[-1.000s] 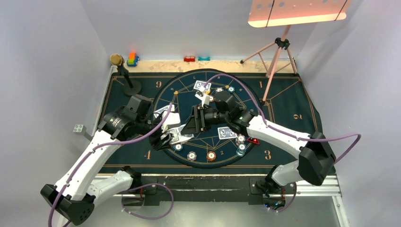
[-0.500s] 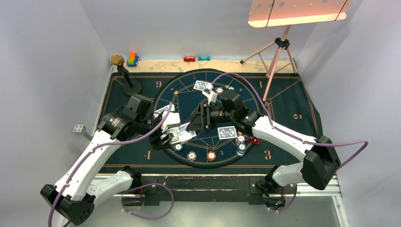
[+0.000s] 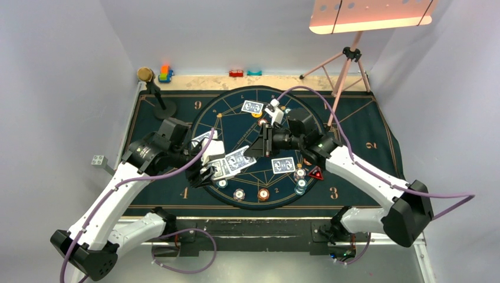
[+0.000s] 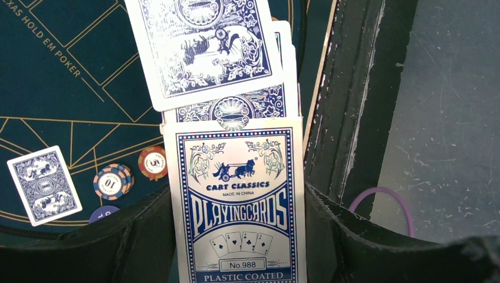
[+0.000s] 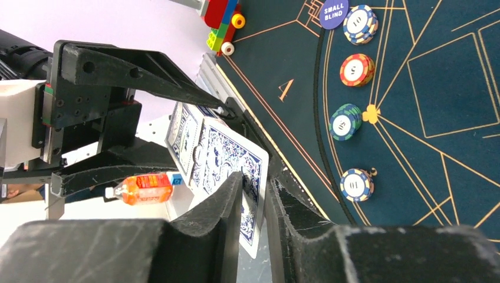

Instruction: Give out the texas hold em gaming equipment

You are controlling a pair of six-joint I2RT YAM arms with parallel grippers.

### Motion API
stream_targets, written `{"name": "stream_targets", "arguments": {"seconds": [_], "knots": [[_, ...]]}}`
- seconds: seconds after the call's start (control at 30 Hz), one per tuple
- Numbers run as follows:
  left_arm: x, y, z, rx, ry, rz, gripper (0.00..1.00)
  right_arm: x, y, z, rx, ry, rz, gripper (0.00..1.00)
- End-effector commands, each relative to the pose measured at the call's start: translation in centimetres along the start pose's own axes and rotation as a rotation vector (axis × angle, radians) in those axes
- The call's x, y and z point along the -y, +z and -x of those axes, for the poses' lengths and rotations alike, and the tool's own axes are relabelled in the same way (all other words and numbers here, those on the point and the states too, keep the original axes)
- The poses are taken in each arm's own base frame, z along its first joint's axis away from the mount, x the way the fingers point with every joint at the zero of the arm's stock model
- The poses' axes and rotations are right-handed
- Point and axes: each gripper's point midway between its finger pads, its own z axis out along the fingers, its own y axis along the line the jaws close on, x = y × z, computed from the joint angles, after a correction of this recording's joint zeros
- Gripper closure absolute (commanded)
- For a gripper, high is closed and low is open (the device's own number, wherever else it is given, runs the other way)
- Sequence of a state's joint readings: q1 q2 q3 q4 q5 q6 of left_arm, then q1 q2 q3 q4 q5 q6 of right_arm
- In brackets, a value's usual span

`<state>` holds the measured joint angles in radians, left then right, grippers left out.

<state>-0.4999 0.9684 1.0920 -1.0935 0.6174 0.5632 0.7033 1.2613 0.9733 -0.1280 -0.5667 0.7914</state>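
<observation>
My left gripper (image 3: 209, 171) is shut on a blue-and-white playing-card box (image 4: 239, 200), upright between its jaws at the mat's left. Cards fan out of the top of the box. One of them (image 3: 239, 159) slants out towards the centre, and my right gripper (image 5: 255, 180) is shut on its edge (image 5: 250, 194). More cards (image 3: 252, 107) (image 3: 283, 165) lie face down on the round felt. Striped chips (image 3: 239, 194) (image 3: 263, 193) (image 3: 301, 174) sit along its near rim. A red-black triangular marker (image 3: 316, 173) lies beside them, and a dark-blue disc (image 5: 333, 13) shows in the right wrist view.
A gold-headed microphone (image 3: 154, 91) stands at the back left. A pink music stand (image 3: 345, 65) rises at the back right, with its feet on the mat. Toy blocks (image 3: 165, 73) (image 3: 236, 73) line the far edge. The metal rail (image 3: 377, 236) runs along the near side.
My right arm has drawn back to the right while its jaws narrowed onto one card, which now sticks farther out of the pack. The left arm has stayed put.
</observation>
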Motion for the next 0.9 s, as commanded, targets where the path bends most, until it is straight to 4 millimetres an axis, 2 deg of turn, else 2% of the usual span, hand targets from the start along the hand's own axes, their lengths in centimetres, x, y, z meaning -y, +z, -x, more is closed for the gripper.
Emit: {"name": "stream_targets", "arguments": {"seconds": [0.0, 0.2, 0.4, 0.57, 0.7, 0.87], "knots": [[0.1, -1.0, 2.2, 0.074, 0.045, 0.007, 1.00, -0.6, -1.2, 0.9, 0.039, -0.032, -0.001, 0.78], [0.2, -1.0, 2.1, 0.073, 0.045, 0.008, 1.00, -1.1, -2.7, 2.4, 0.091, -0.045, -0.016, 0.99], [0.2, -1.0, 2.0, 0.071, 0.045, 0.009, 1.00, -2.6, -4.4, 5.0, 0.157, -0.065, 0.000, 1.00], [0.2, -1.1, 1.9, 0.070, 0.046, 0.011, 1.00, -1.9, -4.6, 7.5, 0.208, -0.035, -0.011, 1.00], [0.3, -1.1, 2.0, 0.073, 0.049, 0.013, 1.00, -0.4, -3.0, 9.5, 0.223, -0.001, -0.003, 1.00], [0.4, -1.2, 2.0, 0.076, 0.052, 0.015, 1.00, 2.5, 2.2, 10.8, 0.149, 0.060, 0.018, 1.00]]}}
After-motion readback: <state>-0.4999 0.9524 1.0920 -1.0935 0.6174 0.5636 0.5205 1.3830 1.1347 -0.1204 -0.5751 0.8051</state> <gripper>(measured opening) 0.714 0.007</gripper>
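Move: Straddled by the right fingers, the loose card has its middle about 3 cm left of the right hand and 2 cm back. The pack box lies some 11 cm left, 5 cm back and slightly lower. On the felt, roughly 17 cm below, the far dealt card is 18 cm ahead and 2 cm right; the near dealt card is 14 cm right and 6 cm back. From the left hand, the loose card is about 10 cm right and 3 cm ahead. Closing fully on the loose card, the right hand first eases a little to its right and up, away from the pack, then swings forward about 9 cm towards the far dealt card, rising some 5 cm before sinking again by half that. Its wrist turns about 10 degrees clockwise, while the left hand stays put, keeping its grip on the pack box. ##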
